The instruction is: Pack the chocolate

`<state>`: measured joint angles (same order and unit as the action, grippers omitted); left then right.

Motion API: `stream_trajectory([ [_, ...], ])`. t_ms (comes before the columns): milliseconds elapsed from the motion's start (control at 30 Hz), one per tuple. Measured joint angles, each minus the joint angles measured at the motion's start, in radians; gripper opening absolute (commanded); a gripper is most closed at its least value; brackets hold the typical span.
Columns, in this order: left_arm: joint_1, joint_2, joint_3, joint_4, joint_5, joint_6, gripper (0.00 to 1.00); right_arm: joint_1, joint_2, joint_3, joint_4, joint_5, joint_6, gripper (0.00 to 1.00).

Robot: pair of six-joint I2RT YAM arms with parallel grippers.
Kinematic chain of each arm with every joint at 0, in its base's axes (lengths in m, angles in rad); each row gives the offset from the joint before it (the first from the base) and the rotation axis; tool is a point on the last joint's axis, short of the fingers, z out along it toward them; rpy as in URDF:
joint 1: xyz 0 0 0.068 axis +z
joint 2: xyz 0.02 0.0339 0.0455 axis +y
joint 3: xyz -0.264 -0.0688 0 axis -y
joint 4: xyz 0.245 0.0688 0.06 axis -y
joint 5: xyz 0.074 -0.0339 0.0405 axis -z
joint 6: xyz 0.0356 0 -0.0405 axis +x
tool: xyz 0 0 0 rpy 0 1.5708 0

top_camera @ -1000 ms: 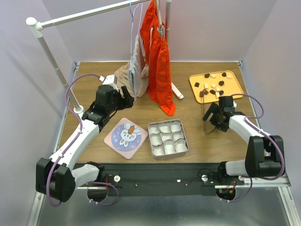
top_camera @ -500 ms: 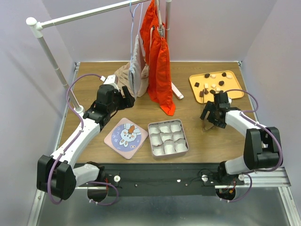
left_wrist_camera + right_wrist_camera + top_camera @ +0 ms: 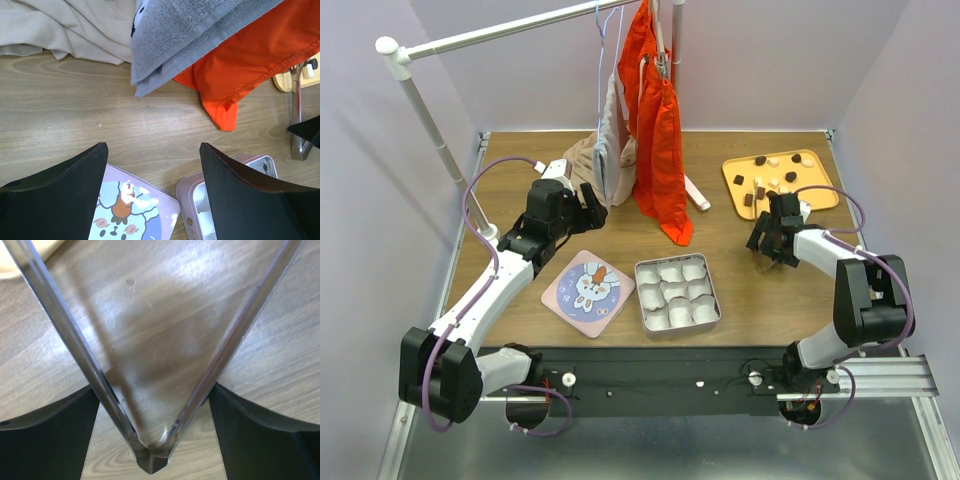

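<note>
The chocolate (image 3: pixel 775 185), small dark and cream pieces, lies scattered on a yellow tray (image 3: pixel 820 195) at the back right. My right gripper (image 3: pixel 767 240) hovers just in front of that tray, open around clear tongs (image 3: pixel 227 345); their two arms spread in a V between my fingers (image 3: pixel 250 430) over bare wood. My left gripper (image 3: pixel 588 205) is open and holds nothing. In the left wrist view it (image 3: pixel 154 150) hangs over the pink rabbit lid (image 3: pixel 135 205) and the edge of the open tin (image 3: pixel 192 195). The tin (image 3: pixel 640 300) holds white paper cups.
Orange cloth (image 3: pixel 660 130) and a grey towel (image 3: pixel 190 35) hang from a white rail (image 3: pixel 500 35) above the table's middle. Beige cloth (image 3: pixel 65 25) lies bunched behind my left gripper. The lid (image 3: pixel 588 288) lies left of the tin.
My right gripper has moved only a little, just in front of the yellow tray. The left arm has hardly moved.
</note>
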<state>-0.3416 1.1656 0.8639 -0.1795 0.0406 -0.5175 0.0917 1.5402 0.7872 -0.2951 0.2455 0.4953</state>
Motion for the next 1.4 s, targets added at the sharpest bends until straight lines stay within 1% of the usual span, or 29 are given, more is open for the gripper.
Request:
stream_trajectory([
  [67, 0.000, 0.000, 0.000, 0.000, 0.000, 0.000, 0.84, 0.000, 0.003, 0.000, 0.014, 0.005, -0.004, 0.55],
  [100, 0.000, 0.000, 0.000, 0.000, 0.000, 0.000, 0.84, 0.000, 0.003, 0.000, 0.019, 0.001, 0.003, 0.46],
  [167, 0.000, 0.000, 0.000, 0.000, 0.000, 0.000, 0.84, 0.000, 0.003, -0.003, 0.025, 0.005, 0.011, 0.43],
  [500, 0.000, 0.000, 0.000, 0.001, 0.000, 0.000, 0.84, -0.001, -0.062, -0.053, 0.032, 0.000, 0.023, 0.43],
  [833, 0.000, 0.000, 0.000, 0.001, 0.000, 0.000, 0.84, -0.001, -0.083, -0.063, 0.031, -0.035, 0.021, 0.43],
  [967, 0.000, 0.000, 0.000, 0.001, 0.000, 0.000, 0.84, -0.001, -0.136, -0.064, 0.013, -0.058, 0.019, 0.43],
  [1133, 0.000, 0.000, 0.012, -0.003, 0.000, 0.005, 0.84, -0.001, -0.215, -0.047, -0.066, -0.090, 0.014, 0.43],
  [1267, 0.000, 0.000, 0.035, -0.005, -0.001, 0.020, 0.84, -0.001, -0.246, -0.008, -0.166, -0.108, 0.006, 0.44],
  [1400, 0.000, 0.000, 0.069, -0.011, 0.002, 0.040, 0.84, -0.001, -0.250, 0.088, -0.305, -0.143, -0.004, 0.49],
])
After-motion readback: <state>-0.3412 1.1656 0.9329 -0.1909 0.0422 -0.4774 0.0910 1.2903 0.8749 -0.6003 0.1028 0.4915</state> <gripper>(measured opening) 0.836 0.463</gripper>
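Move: The right hand holds the spread metal tongs near their hinge. The brown chocolate for the tips lies about 14 cm ahead of the hand, 2 cm left and some 3 cm lower, near the tray's near edge. A second brown chocolate is about 13 cm ahead and 5 cm left of the hand, a dark one 17 cm ahead and 8 cm left. From the left hand the aimed-at chocolate is roughly 8 cm ahead, 40 cm right and 20 cm lower. The right fingers, already against the tongs' two arms, squeeze them from wide open to under half, bringing the tips together around the brown chocolate. Keeping that squeeze, the hand eases back slightly, then lifts about 7 cm while drawing back some 3 cm and drifting 2 cm left. Near the end the open, empty left hand starts up about 3 cm. ##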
